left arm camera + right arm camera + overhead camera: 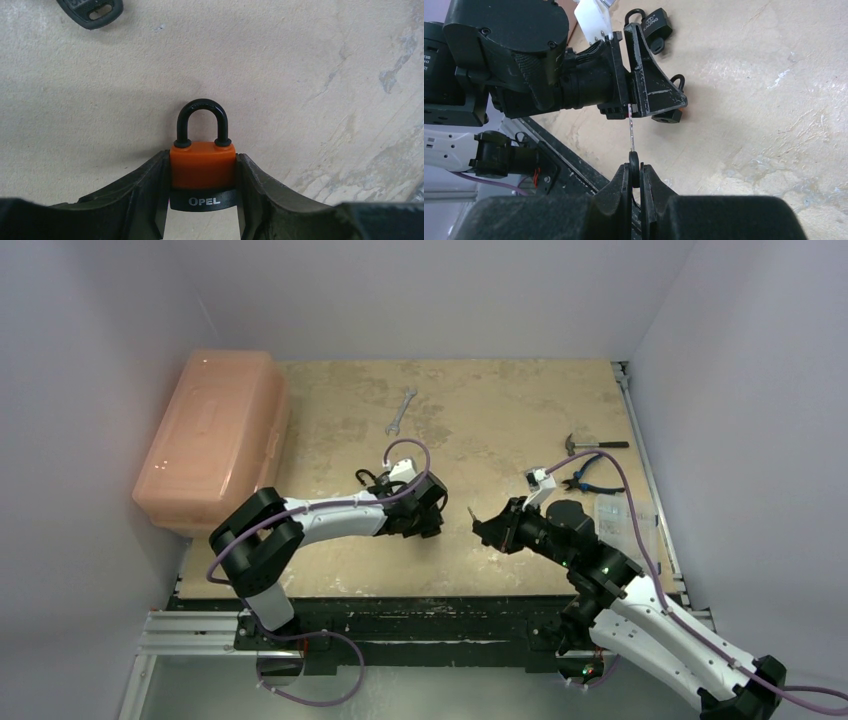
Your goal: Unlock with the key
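Observation:
An orange padlock (202, 167) with a black shackle and a black bottom band sits clamped by its sides between the fingers of my left gripper (202, 161), just above the tabletop. In the top view that gripper (425, 512) is at the table's middle and hides the padlock. My right gripper (634, 171) is shut on the black head of a key (634, 165), with the thin blade (631, 130) pointing at the left gripper. The blade tip is still clear of the left fingers and the padlock, to their right and well above them.
A second, black padlock (655, 24) lies behind the left gripper, and a loose black key head (92, 9) lies nearby. A translucent orange box (215, 435) stands at the left. A wrench (401, 410), hammer (592, 445) and pliers (590, 476) lie further back and right.

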`<state>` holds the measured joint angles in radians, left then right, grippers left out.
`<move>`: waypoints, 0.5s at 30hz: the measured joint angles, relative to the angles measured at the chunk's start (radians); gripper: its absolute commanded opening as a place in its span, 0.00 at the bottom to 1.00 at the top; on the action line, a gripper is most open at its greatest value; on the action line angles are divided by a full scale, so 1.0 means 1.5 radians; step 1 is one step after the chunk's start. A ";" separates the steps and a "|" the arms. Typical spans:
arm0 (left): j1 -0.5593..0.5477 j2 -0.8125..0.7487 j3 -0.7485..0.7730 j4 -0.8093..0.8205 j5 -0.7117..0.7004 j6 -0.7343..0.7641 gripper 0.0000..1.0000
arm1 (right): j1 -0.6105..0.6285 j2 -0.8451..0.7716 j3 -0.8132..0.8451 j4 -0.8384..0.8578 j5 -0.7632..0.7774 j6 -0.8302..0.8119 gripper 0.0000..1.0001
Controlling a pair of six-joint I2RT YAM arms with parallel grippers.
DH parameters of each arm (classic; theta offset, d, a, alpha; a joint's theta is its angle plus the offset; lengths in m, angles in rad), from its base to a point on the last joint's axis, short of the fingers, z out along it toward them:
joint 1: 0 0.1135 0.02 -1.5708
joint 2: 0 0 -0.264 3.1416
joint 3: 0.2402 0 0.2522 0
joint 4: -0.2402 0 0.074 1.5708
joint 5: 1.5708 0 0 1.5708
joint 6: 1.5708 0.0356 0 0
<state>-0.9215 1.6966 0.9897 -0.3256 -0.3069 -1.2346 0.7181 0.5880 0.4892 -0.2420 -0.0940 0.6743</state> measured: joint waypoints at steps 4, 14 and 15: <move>-0.002 0.000 -0.016 0.008 -0.010 -0.002 0.53 | 0.000 0.000 -0.002 0.001 0.001 -0.005 0.00; -0.002 -0.025 -0.033 0.025 -0.028 -0.002 0.72 | 0.000 0.001 -0.002 0.001 0.006 -0.016 0.00; -0.002 -0.031 -0.035 0.024 -0.028 -0.002 0.68 | 0.000 0.002 -0.002 0.002 0.008 -0.017 0.00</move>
<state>-0.9241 1.6497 0.9375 -0.2890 -0.3496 -1.2369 0.7181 0.5903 0.4858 -0.2398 -0.0814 0.6491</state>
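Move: The orange padlock is already gripped at the left hand's fingertips, with the table patch for it only 2 cm or so beneath. From this hand, the black padlock lies roughly 8 cm ahead and 8 cm left, while the wrench is about 24 cm ahead and 5 cm left, both slightly lower. From the key-holding right hand, the orange padlock is some 8 cm ahead, 11 cm left and 15 cm lower. Left hand eases about 1 cm down and left, opens off the orange padlock, then rises about 1.5 cm. ##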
